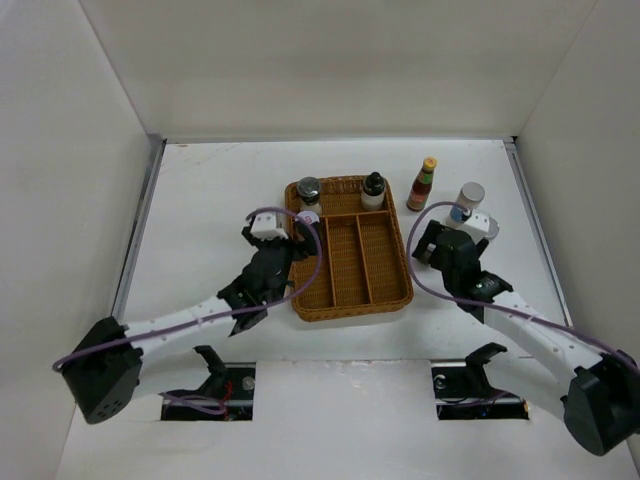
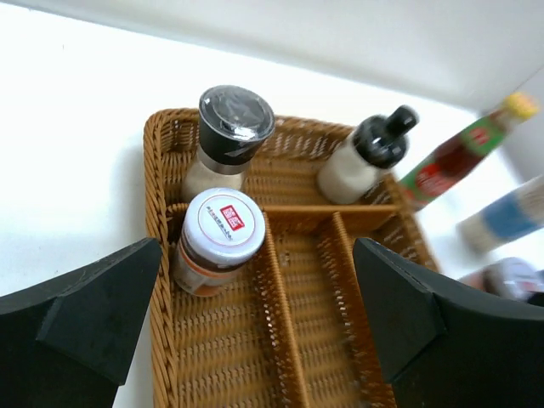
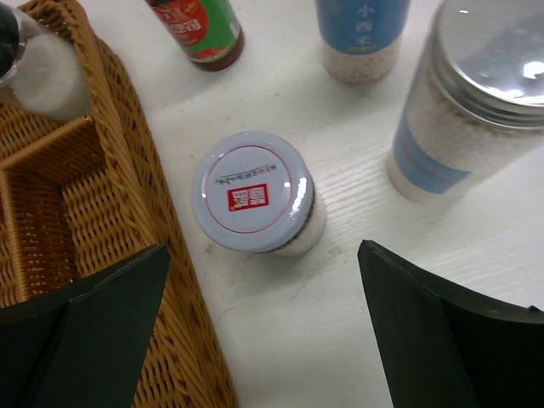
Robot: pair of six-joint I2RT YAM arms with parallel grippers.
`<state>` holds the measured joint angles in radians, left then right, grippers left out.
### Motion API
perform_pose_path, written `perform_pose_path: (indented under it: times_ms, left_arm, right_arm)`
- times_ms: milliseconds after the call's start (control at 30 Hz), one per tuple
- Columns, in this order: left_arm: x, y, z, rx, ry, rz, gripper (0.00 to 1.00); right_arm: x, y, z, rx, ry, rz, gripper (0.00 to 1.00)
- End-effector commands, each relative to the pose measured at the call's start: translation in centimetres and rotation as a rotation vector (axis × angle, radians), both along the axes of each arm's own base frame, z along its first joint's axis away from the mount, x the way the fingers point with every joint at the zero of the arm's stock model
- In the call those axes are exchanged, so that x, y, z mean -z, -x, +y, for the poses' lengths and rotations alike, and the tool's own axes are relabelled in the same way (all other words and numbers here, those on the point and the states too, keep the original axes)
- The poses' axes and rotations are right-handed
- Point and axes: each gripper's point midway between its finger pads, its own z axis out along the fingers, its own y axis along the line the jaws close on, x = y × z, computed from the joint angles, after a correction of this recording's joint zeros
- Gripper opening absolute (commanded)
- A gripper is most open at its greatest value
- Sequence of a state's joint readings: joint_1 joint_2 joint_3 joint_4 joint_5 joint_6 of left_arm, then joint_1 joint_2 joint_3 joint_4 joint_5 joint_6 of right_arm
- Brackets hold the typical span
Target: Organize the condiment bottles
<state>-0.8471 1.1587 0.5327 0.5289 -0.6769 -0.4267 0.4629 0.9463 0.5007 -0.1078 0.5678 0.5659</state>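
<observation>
The brown wicker tray (image 1: 385, 290) holds a grey-capped shaker (image 1: 309, 189), a black-capped bottle (image 1: 373, 188) and a red-white-lidded jar (image 1: 308, 217) in its left compartment. In the left wrist view the jar (image 2: 219, 238) stands just ahead of my open, empty left gripper (image 2: 255, 327), which hovers over the tray (image 1: 295, 234). A second lidded jar (image 3: 253, 194) stands on the table right of the tray, just ahead of my open right gripper (image 3: 263, 331). The slim red bottle (image 1: 423, 183) and two blue-labelled white bottles (image 1: 467, 200) (image 1: 486, 228) stand on the table beyond.
The tray's middle and right compartments (image 1: 365, 255) hold nothing. The tray's right rim (image 3: 127, 170) runs close beside the second jar. White walls enclose the table on the left, back and right.
</observation>
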Motion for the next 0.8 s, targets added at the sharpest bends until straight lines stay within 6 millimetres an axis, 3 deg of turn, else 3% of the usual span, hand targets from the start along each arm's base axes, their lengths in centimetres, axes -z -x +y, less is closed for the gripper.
perform_pose_path:
  times_ms: [0, 100, 200, 367, 533, 633, 767]
  left_arm:
    - [-1.7, 1.8, 2.2, -0.064, 0.140, -0.109, 1.00]
    - [0.4, 2.8, 6.1, -0.186, 0.163, -0.113, 1.00]
    - [2.1, 2.5, 10.1, -0.315, 0.178, -0.117, 1.00]
    - [4.6, 1.9, 10.4, -0.327, 0.224, -0.068, 1.00]
    - [5.2, 1.9, 11.4, -0.364, 0.239, -0.059, 1.00]
    - [5.6, 1.8, 12.4, -0.402, 0.247, -0.058, 1.00]
    - [6.6, 1.3, 12.6, -0.407, 0.254, -0.030, 1.00]
  right_arm:
    - [-3.4, -2.7, 1.6, -0.038, -0.055, -0.105, 1.00]
    - [-2.2, -4.0, 0.8, -0.011, -0.031, -0.065, 1.00]
    - [-1.5, -5.2, 0.8, -0.002, -0.021, -0.038, 1.00]
    - [0.1, -7.1, 1.0, 0.004, 0.026, 0.016, 1.00]
    - [0.8, -8.2, 0.6, 0.034, 0.067, 0.024, 0.67]
    - [-2.0, -7.9, -0.6, 0.078, 0.116, -0.039, 0.52]
    - [-8.7, -6.9, 0.9, 0.024, 0.160, -0.161, 0.48]
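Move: The white-lidded jar stands about 6 cm ahead of the open right hand and some 5 cm below it. Of the two blue-label shakers, the near one is about 10 cm to the jar's right and level with it, the far one roughly 8 cm beyond the jar and 8 cm right; the sauce bottle is some 14 cm beyond it and 3 cm left. From the left hand this jar lies about 31 cm right, 3 cm ahead; the tray jar is 7 cm ahead, 13 cm below. The open right hand reaches forward about 6 cm and sinks some 3.5 cm onto the white-lidded jar, closes its fingers around the jar just under the lid, then rises about 2 cm and eases back a centimetre with the jar pinched. Meanwhile the empty left hand, fingers still wide open, backs off a little from the tray jar, then swings some 12 cm left and sinks about 7 cm beside the tray, turning roughly 20 degrees counter-clockwise. ##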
